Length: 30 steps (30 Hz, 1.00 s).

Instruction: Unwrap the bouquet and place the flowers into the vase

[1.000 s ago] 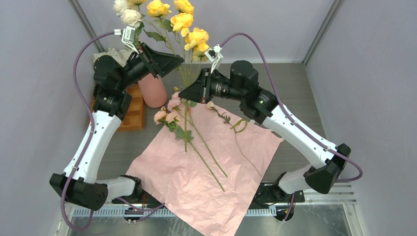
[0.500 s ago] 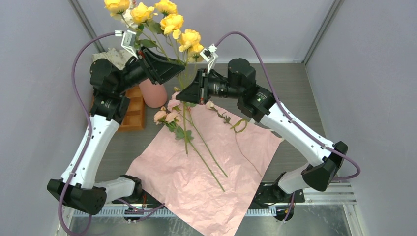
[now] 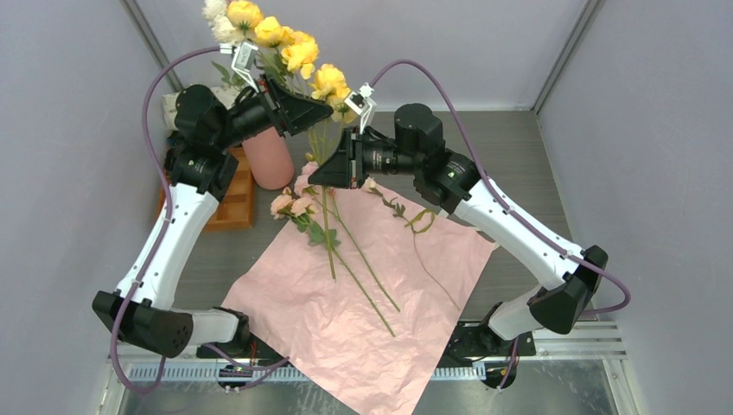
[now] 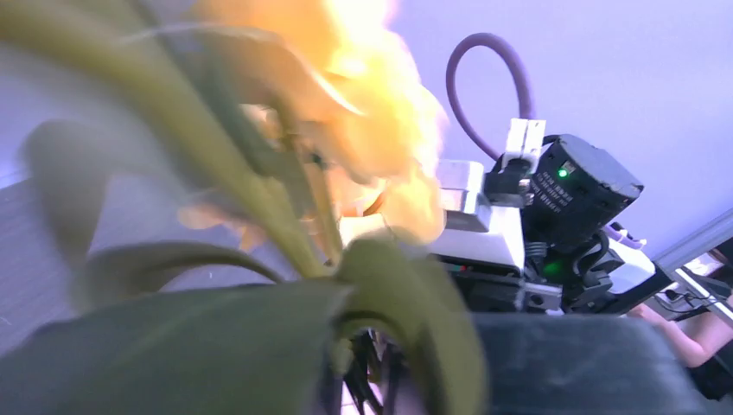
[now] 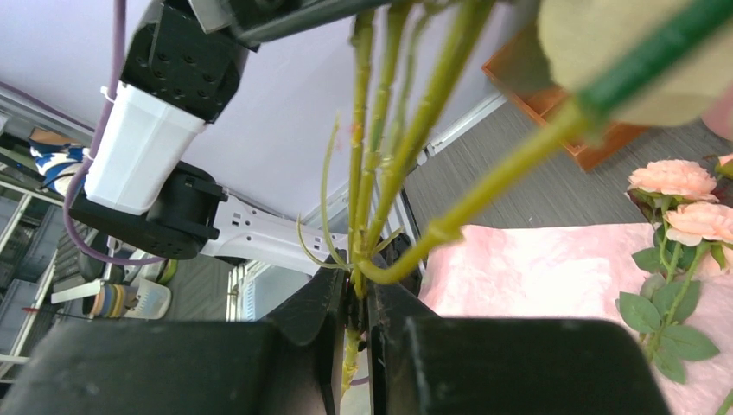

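Observation:
The bouquet is undone, and its pink paper (image 3: pixel 346 320) lies spread flat on the table. A bunch of yellow and cream flowers (image 3: pixel 298 54) stands raised in the air, tilted left above the salmon-pink vase (image 3: pixel 270 162). My right gripper (image 3: pixel 313 179) is shut on the lower stems (image 5: pixel 372 173), which are pinched between its jaws (image 5: pixel 356 303). My left gripper (image 3: pixel 324 108) sits at the stems higher up, just under the blooms. Blurred leaves (image 4: pixel 216 346) hide its jaws in the left wrist view. Pink roses (image 3: pixel 294 204) and loose stems (image 3: pixel 372 277) lie on the paper.
An orange compartment tray (image 3: pixel 235 201) sits left of the vase, under the left arm. A green sprig (image 3: pixel 423 218) lies on the paper's right edge. Grey walls close in the back and both sides. The pink roses (image 5: pixel 683 199) lie far below the right gripper.
The raised bunch has swung left towards the vase. The right gripper has shifted slightly left and down with the stems. The left gripper has edged right, up against the stems.

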### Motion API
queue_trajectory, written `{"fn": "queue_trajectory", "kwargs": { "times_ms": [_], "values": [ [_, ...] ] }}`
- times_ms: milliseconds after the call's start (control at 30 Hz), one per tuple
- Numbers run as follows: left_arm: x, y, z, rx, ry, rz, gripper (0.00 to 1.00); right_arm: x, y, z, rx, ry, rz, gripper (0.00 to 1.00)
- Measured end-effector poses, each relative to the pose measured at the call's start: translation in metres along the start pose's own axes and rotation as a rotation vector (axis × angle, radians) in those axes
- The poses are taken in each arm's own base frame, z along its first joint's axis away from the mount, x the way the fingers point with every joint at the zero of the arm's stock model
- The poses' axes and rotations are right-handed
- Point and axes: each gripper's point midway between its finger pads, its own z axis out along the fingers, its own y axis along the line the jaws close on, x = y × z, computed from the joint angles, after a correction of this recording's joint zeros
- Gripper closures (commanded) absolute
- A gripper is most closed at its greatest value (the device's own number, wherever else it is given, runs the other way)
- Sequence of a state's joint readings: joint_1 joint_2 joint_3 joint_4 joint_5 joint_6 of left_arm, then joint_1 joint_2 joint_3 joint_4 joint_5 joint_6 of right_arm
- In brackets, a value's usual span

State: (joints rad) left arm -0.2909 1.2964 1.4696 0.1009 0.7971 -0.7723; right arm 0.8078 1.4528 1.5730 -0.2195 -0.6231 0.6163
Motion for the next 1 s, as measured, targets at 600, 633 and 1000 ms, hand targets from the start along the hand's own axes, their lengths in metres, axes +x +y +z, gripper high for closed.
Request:
{"fn": "queue_trajectory", "kwargs": {
  "times_ms": [600,633,1000],
  "values": [
    [-0.036,0.014,-0.027,-0.295,-0.087,0.201,1.00,-0.012,0.008,-0.043,0.172,-0.099,-0.165,0.01],
    [-0.042,0.015,-0.031,-0.324,-0.108,0.227,1.00,-0.016,0.010,-0.051,0.191,-0.126,-0.178,0.01],
    [-0.150,0.051,-0.076,-0.783,-0.393,0.586,1.00,-0.039,-0.004,-0.131,0.498,-0.355,-0.235,0.00]
  ]
}}
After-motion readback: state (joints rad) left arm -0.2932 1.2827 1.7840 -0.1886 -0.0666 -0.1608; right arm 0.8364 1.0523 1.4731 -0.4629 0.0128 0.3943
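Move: The yellow roses' stems run between the left fingers, still partly open, and stay held by the right fingers; they lie at both hand points. From the left hand the vase is about 8 cm ahead, 14 cm left and some 36 cm below. The pink flowers lie roughly 3 cm ahead, 8 cm left, and the wooden tray 3 cm ahead, 25 cm left, both some 46 cm down. Left pinches stems; right releases, retreating rightward; left swings them about 14 cm left and up towards the vase. ##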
